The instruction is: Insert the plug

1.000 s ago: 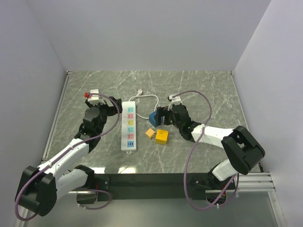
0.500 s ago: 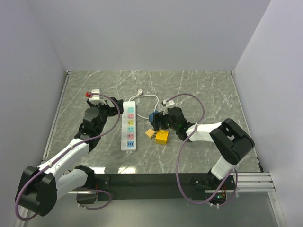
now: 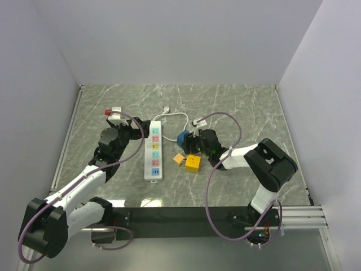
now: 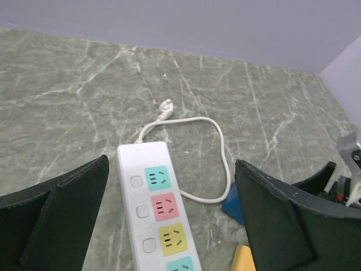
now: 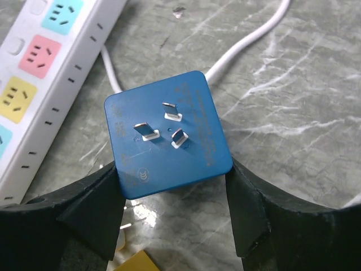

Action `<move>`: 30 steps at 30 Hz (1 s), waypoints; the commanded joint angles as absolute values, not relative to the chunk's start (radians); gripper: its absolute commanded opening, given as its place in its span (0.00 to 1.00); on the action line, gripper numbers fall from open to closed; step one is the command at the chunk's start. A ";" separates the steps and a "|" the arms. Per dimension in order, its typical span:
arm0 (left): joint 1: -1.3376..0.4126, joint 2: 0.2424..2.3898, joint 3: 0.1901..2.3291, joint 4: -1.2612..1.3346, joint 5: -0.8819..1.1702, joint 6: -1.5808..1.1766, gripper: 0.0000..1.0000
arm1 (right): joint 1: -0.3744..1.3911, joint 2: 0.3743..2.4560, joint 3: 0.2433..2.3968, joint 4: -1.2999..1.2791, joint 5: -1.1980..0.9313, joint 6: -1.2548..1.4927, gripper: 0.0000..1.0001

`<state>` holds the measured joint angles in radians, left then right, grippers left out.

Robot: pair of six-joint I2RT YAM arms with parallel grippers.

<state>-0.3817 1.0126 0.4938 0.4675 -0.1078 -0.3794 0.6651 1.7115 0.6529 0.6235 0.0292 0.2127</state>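
Observation:
A blue plug [image 5: 169, 132] lies prongs-up on the marble table, just right of the white power strip [image 3: 153, 151]. My right gripper [image 5: 174, 172] is shut on the plug, a finger pressed against each of its two near corners. In the top view the plug [image 3: 183, 139] shows as a blue block at that gripper's tip. My left gripper [image 4: 169, 220] hovers open over the far end of the strip [image 4: 152, 197], whose coloured sockets lie between the fingers [image 4: 67, 214]; nothing is held.
A yellow plug block [image 3: 193, 163] and a smaller orange one [image 3: 179, 160] lie just in front of the blue plug. The strip's white cord [image 3: 175, 117] loops behind it to a small white plug [image 4: 166, 106]. Walls enclose the table on three sides.
My right arm slid left and reached the blue plug, and its jaws closed in onto the plug's sides. The left arm shifted slightly towards the strip, still open.

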 commanded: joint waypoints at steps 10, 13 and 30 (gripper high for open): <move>-0.379 0.969 0.437 0.646 0.207 -0.342 1.00 | 0.672 1.511 0.724 0.560 -0.208 0.055 0.00; -0.379 0.966 0.416 0.716 0.349 -0.327 0.99 | 0.667 1.465 0.747 0.481 -0.305 0.020 0.00; -0.458 0.969 0.408 0.777 0.822 -0.238 0.99 | 0.522 1.330 0.726 0.425 -1.072 0.014 0.00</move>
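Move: The right fingers already grip the blue plug; the open left gripper it goes towards is about 21 cm to the left, roughly level fore-and-aft and 17 cm higher. The power strip's middle lies 13 cm left and 5 cm back of the right hand, the yellow cube 10 cm back and 4 cm right. From the left hand, the blue plug is 21 cm right, neither ahead nor back, 17 cm below. Right hand lifts the gripped plug about 13 cm and back; the open left swings back-right to face it. ##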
